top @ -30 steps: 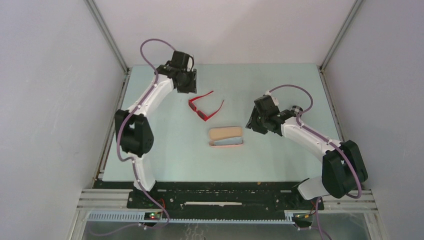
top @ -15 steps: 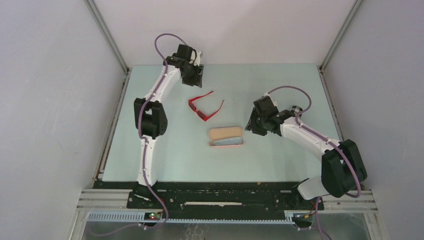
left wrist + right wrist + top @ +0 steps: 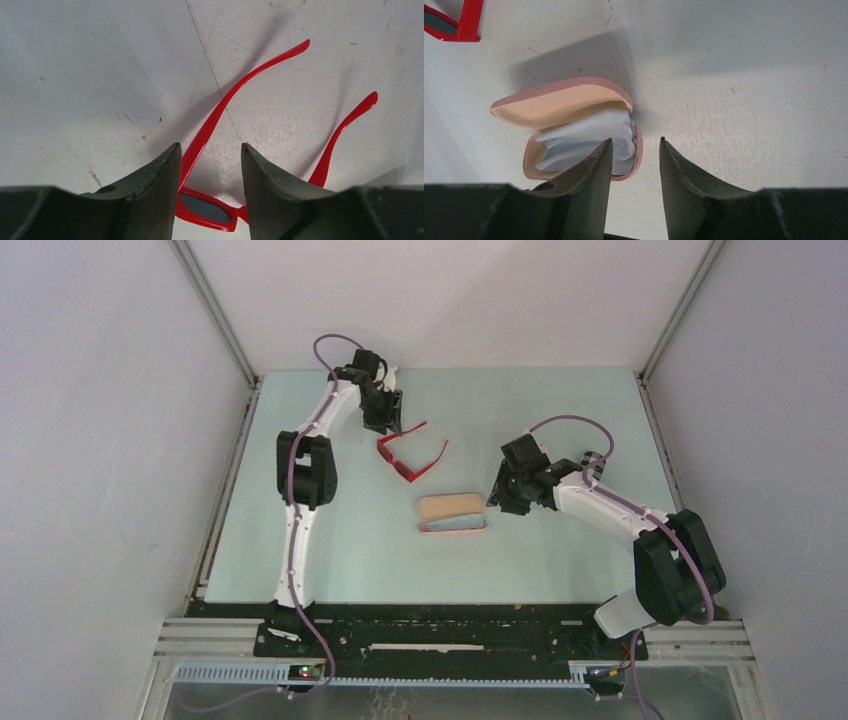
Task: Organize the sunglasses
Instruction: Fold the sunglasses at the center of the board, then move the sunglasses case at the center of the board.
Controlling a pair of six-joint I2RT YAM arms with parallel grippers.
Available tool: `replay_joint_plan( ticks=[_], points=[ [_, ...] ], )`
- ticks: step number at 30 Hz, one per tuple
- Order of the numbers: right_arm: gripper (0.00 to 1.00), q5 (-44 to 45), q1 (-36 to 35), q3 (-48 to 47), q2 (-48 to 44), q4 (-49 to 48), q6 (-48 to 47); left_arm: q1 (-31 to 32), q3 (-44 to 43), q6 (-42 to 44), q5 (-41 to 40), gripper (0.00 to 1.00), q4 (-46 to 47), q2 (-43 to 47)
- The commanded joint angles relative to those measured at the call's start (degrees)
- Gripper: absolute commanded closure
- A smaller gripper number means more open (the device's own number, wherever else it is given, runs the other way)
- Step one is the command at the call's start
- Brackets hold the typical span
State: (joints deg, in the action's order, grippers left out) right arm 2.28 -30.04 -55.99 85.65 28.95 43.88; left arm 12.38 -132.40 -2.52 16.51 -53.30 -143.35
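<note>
Red-framed sunglasses [image 3: 395, 462] lie unfolded on the pale table, both temples spread toward the back. My left gripper [image 3: 392, 428] hangs open just above their left end. In the left wrist view the left gripper [image 3: 210, 147] straddles one red temple [image 3: 235, 87], and a dark lens [image 3: 205, 210] shows between the fingers. Nothing is gripped. My right gripper [image 3: 495, 500] stands open beside the right end of an open pink case [image 3: 452, 512]. In the right wrist view the right gripper [image 3: 635, 142] is empty, over the case rim [image 3: 638, 150].
A pale blue cloth [image 3: 584, 137] lies inside the pink case, whose lid [image 3: 559, 102] stands raised. A corner of the red sunglasses [image 3: 466, 22] shows at the top left. Grey walls and metal rails [image 3: 215, 330] bound the table [image 3: 560, 400].
My left arm has swung its gripper forward from the back edge down to the red sunglasses and opened it slightly. The right gripper edged a little nearer the case.
</note>
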Motion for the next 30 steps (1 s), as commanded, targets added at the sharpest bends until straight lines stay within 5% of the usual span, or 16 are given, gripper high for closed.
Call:
replay_joint_plan(
  ticks=[1,18,30],
  points=[
    [0.53,-0.83,-0.54,-2.37,0.04,-0.61,0.82,0.1,3.46,-0.82,-0.09,0.5,1.23,2.46],
    [0.54,-3.03,-3.02,-3.9,1.92,0.07,-2.48,0.35,23.49,-3.69,-5.43,0.71,4.65,13.79],
    [0.55,-5.49,-2.65,-4.08,8.6,2.22,-5.85,1.06,42.56,-11.94,-13.24,0.71,10.86,25.66]
  ],
)
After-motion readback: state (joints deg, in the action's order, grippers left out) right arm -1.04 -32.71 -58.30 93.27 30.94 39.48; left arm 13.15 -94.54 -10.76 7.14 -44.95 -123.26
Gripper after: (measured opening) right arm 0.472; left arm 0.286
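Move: The sunglasses lie open, their middle about 6 cm back and 3 cm to the right of the left hand, some 3 cm below; the left temple already runs beneath and between its half-open fingers, its hinge roughly 4 cm back and 4 cm to the left. The open pink case is about 20 cm back and 13 cm right. From the right hand the case is some 9 cm left and 1 cm back, the sunglasses about 14 cm ahead and 19 cm left, both about 6 cm lower. The left hand sinks a good 2 cm to bring its fingers astride the left temple and narrows them to about half their gap, then draws back about 10 cm and some 4 cm to the left, staying low and turning gently counter-clockwise, dragging the sunglasses by the temple near the hinge. The empty right hand eases 2–3 cm left towards the pink case, then sinks about 4 cm from its highest point, drawing slightly back beside the case's right end with its fingers still half open. ##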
